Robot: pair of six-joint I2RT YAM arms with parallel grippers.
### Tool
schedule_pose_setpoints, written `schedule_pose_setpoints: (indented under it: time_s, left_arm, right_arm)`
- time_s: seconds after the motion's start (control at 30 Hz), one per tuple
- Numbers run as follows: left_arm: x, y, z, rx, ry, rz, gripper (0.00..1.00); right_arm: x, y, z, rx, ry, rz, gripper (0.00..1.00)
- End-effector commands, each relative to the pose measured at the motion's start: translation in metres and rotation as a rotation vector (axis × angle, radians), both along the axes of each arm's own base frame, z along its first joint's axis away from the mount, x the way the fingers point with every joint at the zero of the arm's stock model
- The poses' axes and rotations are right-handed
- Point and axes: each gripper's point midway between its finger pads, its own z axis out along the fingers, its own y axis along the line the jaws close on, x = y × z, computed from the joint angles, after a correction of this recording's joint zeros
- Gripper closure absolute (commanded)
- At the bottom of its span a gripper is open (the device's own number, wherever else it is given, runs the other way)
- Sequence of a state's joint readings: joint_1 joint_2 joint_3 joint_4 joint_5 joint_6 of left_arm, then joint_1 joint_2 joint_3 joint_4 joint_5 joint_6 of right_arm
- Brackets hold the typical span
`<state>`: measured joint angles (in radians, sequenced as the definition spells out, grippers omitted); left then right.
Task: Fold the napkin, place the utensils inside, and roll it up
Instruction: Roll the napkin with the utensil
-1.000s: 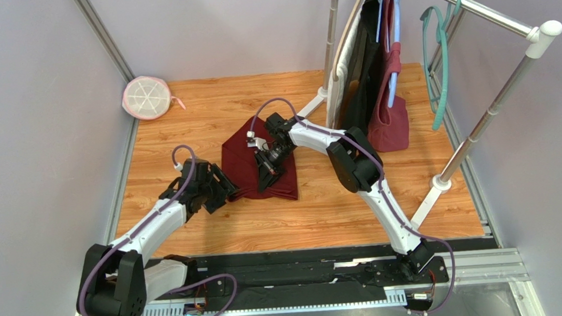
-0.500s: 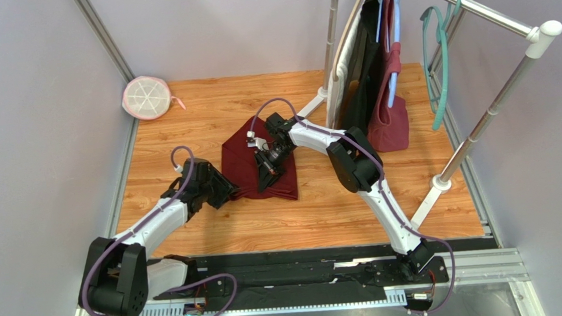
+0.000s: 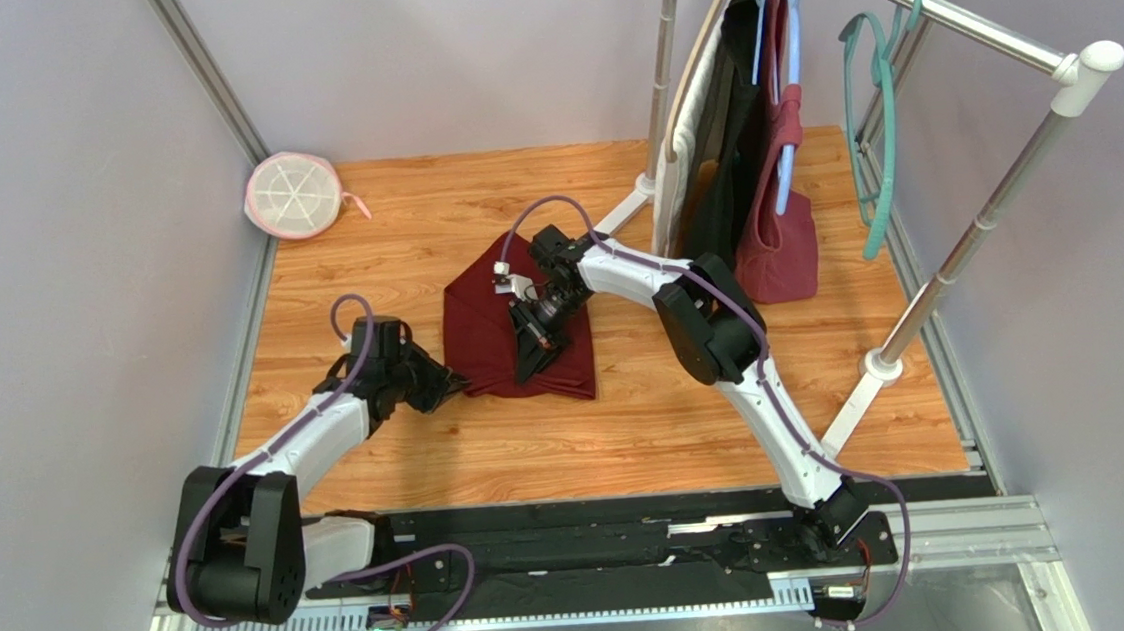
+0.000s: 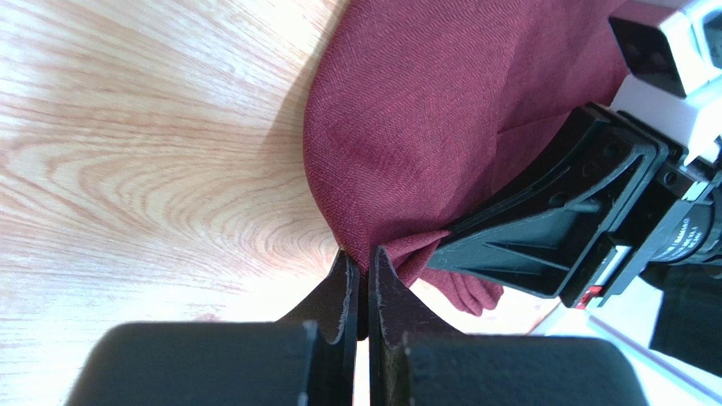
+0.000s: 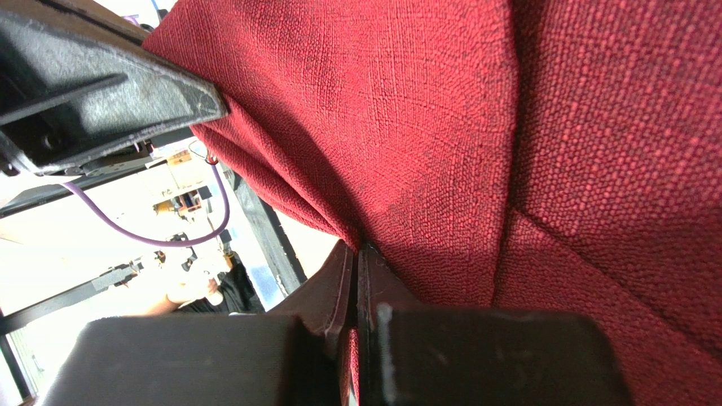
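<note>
The dark red napkin (image 3: 494, 329) lies partly folded and rumpled on the wooden table. My left gripper (image 3: 449, 386) is at its near left corner, and in the left wrist view the jaws (image 4: 363, 258) are shut on a pinch of the napkin (image 4: 424, 127). My right gripper (image 3: 530, 363) reaches down over the napkin's middle. Its jaws (image 5: 356, 254) are shut on a fold of the napkin (image 5: 508, 127), with cloth showing between them. The right gripper's black body (image 4: 576, 220) sits close beside the left fingers. The utensils are out of view.
A garment rack (image 3: 937, 15) with hanging bags (image 3: 752, 165) and a teal hanger (image 3: 876, 110) stands at the right, its posts (image 3: 880, 366) on the table. A round pink and white disc (image 3: 294, 195) lies at the back left corner. Walls close both sides.
My left gripper went from open to shut on the napkin's near left corner and drew back slightly to the left. The right arm has not moved.
</note>
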<state>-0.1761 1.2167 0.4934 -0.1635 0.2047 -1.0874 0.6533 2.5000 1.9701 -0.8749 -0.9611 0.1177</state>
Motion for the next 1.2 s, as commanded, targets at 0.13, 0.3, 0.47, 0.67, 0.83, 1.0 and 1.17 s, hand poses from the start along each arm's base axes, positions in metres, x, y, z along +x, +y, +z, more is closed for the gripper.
schedule_pose_setpoints:
  time_s: [0.13,0.3,0.47,0.67,0.83,1.0,1.17]
  left_arm:
    - [0.009,0.017,-0.006,-0.033,0.022,-0.002,1.00]
    - [0.014,0.021,-0.009,-0.064,0.048,-0.029,1.00]
    - [0.020,0.025,-0.007,-0.076,0.050,-0.046,1.00]
    - [0.021,0.027,-0.004,-0.075,0.050,-0.071,1.00]
    - [0.021,0.027,-0.004,-0.090,0.053,-0.081,1.00]
    - [0.021,0.027,-0.004,-0.098,0.058,-0.091,1.00]
    - [0.023,0.030,-0.003,-0.102,0.054,-0.088,1.00]
  right_arm:
    - [0.025,-0.005,0.005,0.010,-0.229,-0.025,0.77]
    - [0.028,-0.004,0.030,0.068,-0.313,-0.038,0.56]
    - [0.035,-0.005,0.059,0.130,-0.465,-0.058,0.51]
    - [0.023,-0.014,0.077,0.138,-0.797,-0.026,0.46]
    - [0.022,-0.011,0.091,0.113,-1.099,-0.075,0.41]
    - [0.011,-0.002,0.094,0.069,-1.272,-0.018,0.41]
    - [-0.005,0.013,0.083,0.024,-1.387,0.061,0.40]
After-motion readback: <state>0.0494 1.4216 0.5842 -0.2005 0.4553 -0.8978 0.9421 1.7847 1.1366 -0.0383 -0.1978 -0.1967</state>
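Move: The left gripper already pinches the napkin's near-left corner; bare table to draw it onto lies about 3 cm left, 1 cm ahead and 3 cm below. The near fold, pinched in the right gripper, is roughly 9 cm to the left hand's right, level with it and 2 cm lower. From the right hand, the napkin's middle lies some 8 cm ahead and 1 cm left, its near-right corner about 8 cm right and 4 cm back, both just below. Open the right gripper to a bit over half and let go of the near fold, then lift it about 6 cm, veering right and coming back, to finish 2 cm nearer the base. Swing its fingers some 70 degrees from pointing back-left to forward-left, still slanting down. Keep the left gripper shut on the corner, drawing it about 3 cm left and slightly down and forward, then hold. ##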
